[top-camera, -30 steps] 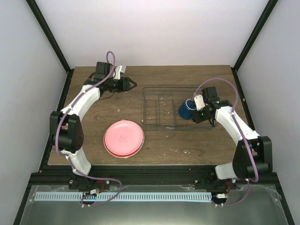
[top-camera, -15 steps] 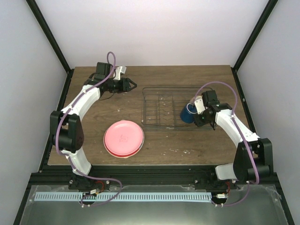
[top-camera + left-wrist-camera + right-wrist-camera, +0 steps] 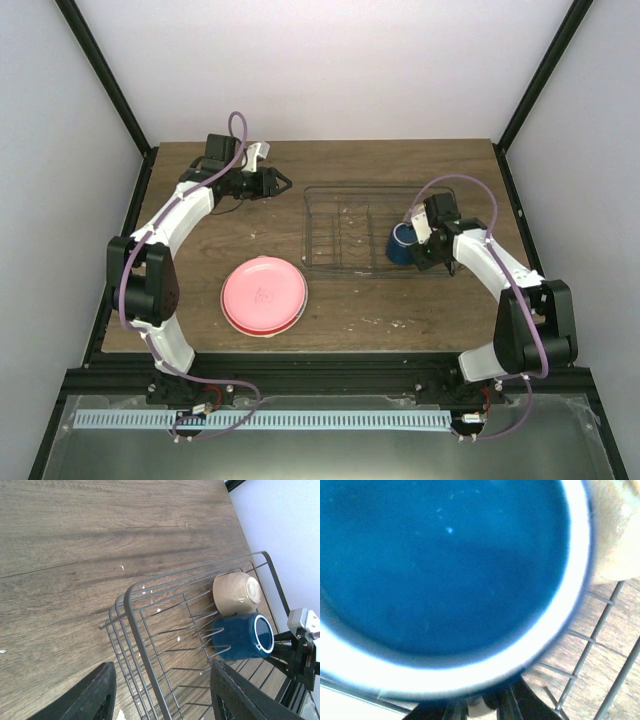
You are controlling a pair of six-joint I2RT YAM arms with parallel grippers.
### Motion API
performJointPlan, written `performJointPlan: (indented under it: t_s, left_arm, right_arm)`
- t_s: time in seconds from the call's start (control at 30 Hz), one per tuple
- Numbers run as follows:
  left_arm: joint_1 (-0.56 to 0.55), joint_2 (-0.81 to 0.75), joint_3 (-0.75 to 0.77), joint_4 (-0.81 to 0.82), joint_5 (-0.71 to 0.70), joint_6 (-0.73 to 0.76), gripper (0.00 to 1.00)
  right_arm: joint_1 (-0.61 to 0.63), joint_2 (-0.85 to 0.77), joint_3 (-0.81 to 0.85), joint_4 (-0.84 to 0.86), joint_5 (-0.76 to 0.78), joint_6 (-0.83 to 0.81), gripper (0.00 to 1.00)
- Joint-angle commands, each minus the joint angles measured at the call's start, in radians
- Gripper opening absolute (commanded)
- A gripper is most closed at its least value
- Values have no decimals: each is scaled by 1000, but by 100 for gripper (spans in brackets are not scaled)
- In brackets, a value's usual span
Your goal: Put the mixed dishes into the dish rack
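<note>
The dish rack [image 3: 345,230] [image 3: 165,630] is a dark wire basket at mid-table. At its right end an upside-down cream bowl [image 3: 236,593] [image 3: 616,530] and an upright dark blue mug [image 3: 399,243] [image 3: 244,635] are next to each other. My right gripper [image 3: 420,243] [image 3: 485,707] is right at the mug's mouth. The mug's blue inside fills the right wrist view, and the jaws are mostly hidden under its white rim. A pink plate [image 3: 264,293] tops a small stack left of the rack. My left gripper [image 3: 283,180] [image 3: 165,700] hovers open off the rack's left end, holding nothing.
Black frame posts and white walls close in the table's back and sides. Small white flecks dot the wood [image 3: 75,540] around the rack. My right arm [image 3: 500,275] arches over the table's right side.
My right gripper has carried the mug a little toward the near side and down at the rack's right end. The left arm has not moved.
</note>
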Motion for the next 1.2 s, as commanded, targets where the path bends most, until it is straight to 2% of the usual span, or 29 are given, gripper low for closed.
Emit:
performJointPlan:
  t_s: [0.0, 0.2, 0.33, 0.53, 0.83, 1.0, 1.17]
  left_arm:
    - [4, 4, -3, -1, 9, 16, 53]
    - [4, 14, 8, -6, 11, 15, 53]
    - [4, 20, 17, -9, 9, 15, 53]
    - [6, 33, 46, -35, -25, 32, 53]
    - [11, 13, 54, -164, -169, 47, 53]
    - [13, -23, 23, -299, -253, 21, 51]
    - [13, -123, -43, -416, -374, -16, 51]
  right_arm:
    - [10, 1, 32, 5, 16, 8, 36]
    - [13, -4, 58, -33, 17, 12, 56]
    - [21, 7, 116, -146, -22, 58, 74]
    - [80, -37, 174, -258, -47, 98, 95]
    - [92, 1, 413, -272, -108, 99, 98]
    - [110, 130, 555, -218, -137, 120, 97]
    - [153, 292, 723, -188, -136, 146, 93]
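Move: From the right hand, which still has its fingers around the mug's handle, the upside-down mug's middle is about 3 cm ahead and 4 cm left at the same height. The upturned bowl is about 8 cm ahead and 1 cm right, and the dish rack's middle some 7 cm ahead and 8 cm left. For the empty left hand, the plates are roughly 21 cm back, 5 cm left and 18 cm below; the dish rack's middle lies 24 cm right and 6 cm back. Opening wide, the right hand comes free of the mug's handle while easing back and left a little, then climbs and swings forward and left, ending some 13 cm higher, up over the dish rack. Late on, the half-open left hand starts down, left and back towards the plates, about 7 cm in all, its wrist turning some 20 degrees. ##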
